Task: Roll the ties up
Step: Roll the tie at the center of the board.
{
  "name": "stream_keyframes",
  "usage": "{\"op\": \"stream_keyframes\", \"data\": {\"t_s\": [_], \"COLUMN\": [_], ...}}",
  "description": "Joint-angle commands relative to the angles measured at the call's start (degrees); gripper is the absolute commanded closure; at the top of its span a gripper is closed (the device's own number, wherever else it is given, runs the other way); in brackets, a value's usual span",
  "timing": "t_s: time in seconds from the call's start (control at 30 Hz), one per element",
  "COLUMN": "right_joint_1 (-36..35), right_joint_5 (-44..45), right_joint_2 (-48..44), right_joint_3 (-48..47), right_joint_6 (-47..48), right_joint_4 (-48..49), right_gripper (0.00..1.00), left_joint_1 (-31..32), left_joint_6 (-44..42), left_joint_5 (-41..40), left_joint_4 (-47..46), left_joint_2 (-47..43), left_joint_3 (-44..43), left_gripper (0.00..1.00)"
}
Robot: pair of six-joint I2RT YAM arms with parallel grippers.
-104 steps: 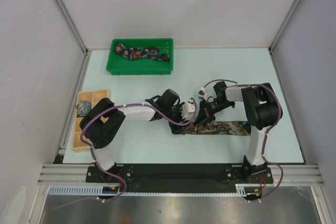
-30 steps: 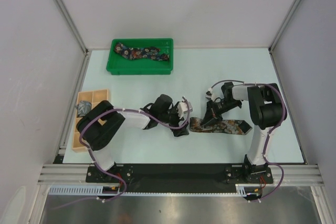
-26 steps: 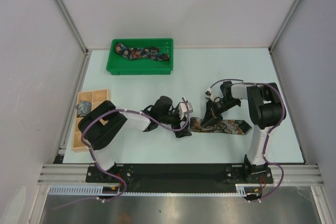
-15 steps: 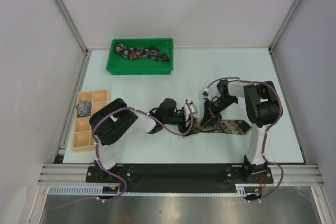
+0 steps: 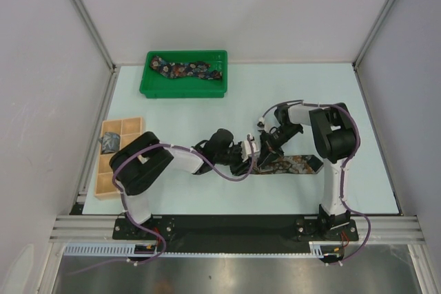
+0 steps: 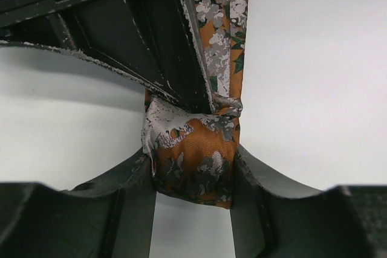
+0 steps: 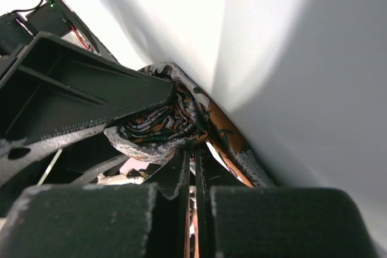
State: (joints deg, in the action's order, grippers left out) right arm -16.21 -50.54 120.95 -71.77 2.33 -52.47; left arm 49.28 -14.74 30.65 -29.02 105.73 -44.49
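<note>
A rust-brown tie [image 5: 293, 164] lies flat on the table right of centre, its left end wound into a small roll [image 6: 193, 161]. My left gripper [image 5: 253, 158] has a finger pressed against each side of that roll [image 6: 192, 170]. My right gripper [image 5: 265, 148] is shut, its thin fingers [image 6: 151, 34] run into the roll from above, and the coiled fabric [image 7: 163, 128] wraps its tips [image 7: 195, 158]. A dark navy floral tie [image 5: 189, 70] lies in the green tray. A rolled grey-blue tie [image 5: 109, 143] sits in the wooden box.
The green tray [image 5: 182, 91] stands at the back left of the table. The tan wooden compartment box [image 5: 118, 129] lies along the left edge. Both arms meet over the middle of the table, and white walls close it in on three sides.
My left gripper has moved right up to the roll and closed its jaws in against its sides. The right gripper and the tie have shifted a little to the left.
</note>
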Motion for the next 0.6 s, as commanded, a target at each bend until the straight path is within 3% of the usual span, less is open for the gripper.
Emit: {"op": "stream_keyframes", "data": {"t_s": [0.0, 0.07, 0.13, 0.2, 0.3, 0.57], "right_joint_1": [-8.7, -9.5, -9.5, -8.4, -5.2, 0.5], "right_joint_5": [10.1, 8.3, 6.9, 4.9, 1.9, -6.6], "right_joint_2": [5.9, 5.6, 4.6, 1.2, -4.6, -13.4], "right_joint_3": [-2.1, -4.5, -5.1, -3.2, 1.5, 10.0], "right_joint_6": [-0.6, -1.9, -2.1, -2.1, -1.9, -4.1], "right_joint_4": [18.6, 19.0, 18.7, 18.8, 18.5, 22.3], "right_gripper": [1.00, 1.00, 0.85, 0.64, 0.53, 0.47], "left_joint_1": [0.6, 0.6, 0.6, 0.5, 0.6, 1.3], "left_joint_6": [-3.0, -2.2, -2.4, -2.8, -3.8, -3.3], "left_joint_5": [-6.4, -9.7, -11.7, -13.7, -14.5, -16.9], "left_joint_4": [13.1, 16.3, 19.9, 22.6, 24.8, 32.5], "left_joint_2": [-4.7, -6.1, -6.2, -5.7, -5.1, -0.5], "left_joint_3": [-1.7, -1.4, -2.1, -2.7, -3.1, -8.8], "left_gripper": [0.74, 0.76, 0.79, 0.80, 0.80, 0.79]}}
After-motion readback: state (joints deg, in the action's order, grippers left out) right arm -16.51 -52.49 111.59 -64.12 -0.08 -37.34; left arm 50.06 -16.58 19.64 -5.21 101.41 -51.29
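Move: The rolled part of the tie already sits between the left gripper's pads, right at its hand point. From the right gripper, whose shut fingertips rest against it, its middle is about 3 cm to the left, 1 cm back and about level. The flat rest of the tie is centred some 12 cm to the left gripper's right, level fore and aft and 2 cm lower; its dark tail end is about 21 cm right, likewise level fore and aft. Keep the roll pinched in the left gripper and draw it about 3 cm to the left, steepening the fingers some 15 degrees. Follow with the right gripper's shut fingertips against the roll, about 3 cm left; then open them halfway and back off 2 cm to the right while rising and easing forward, tilting the wrist. ##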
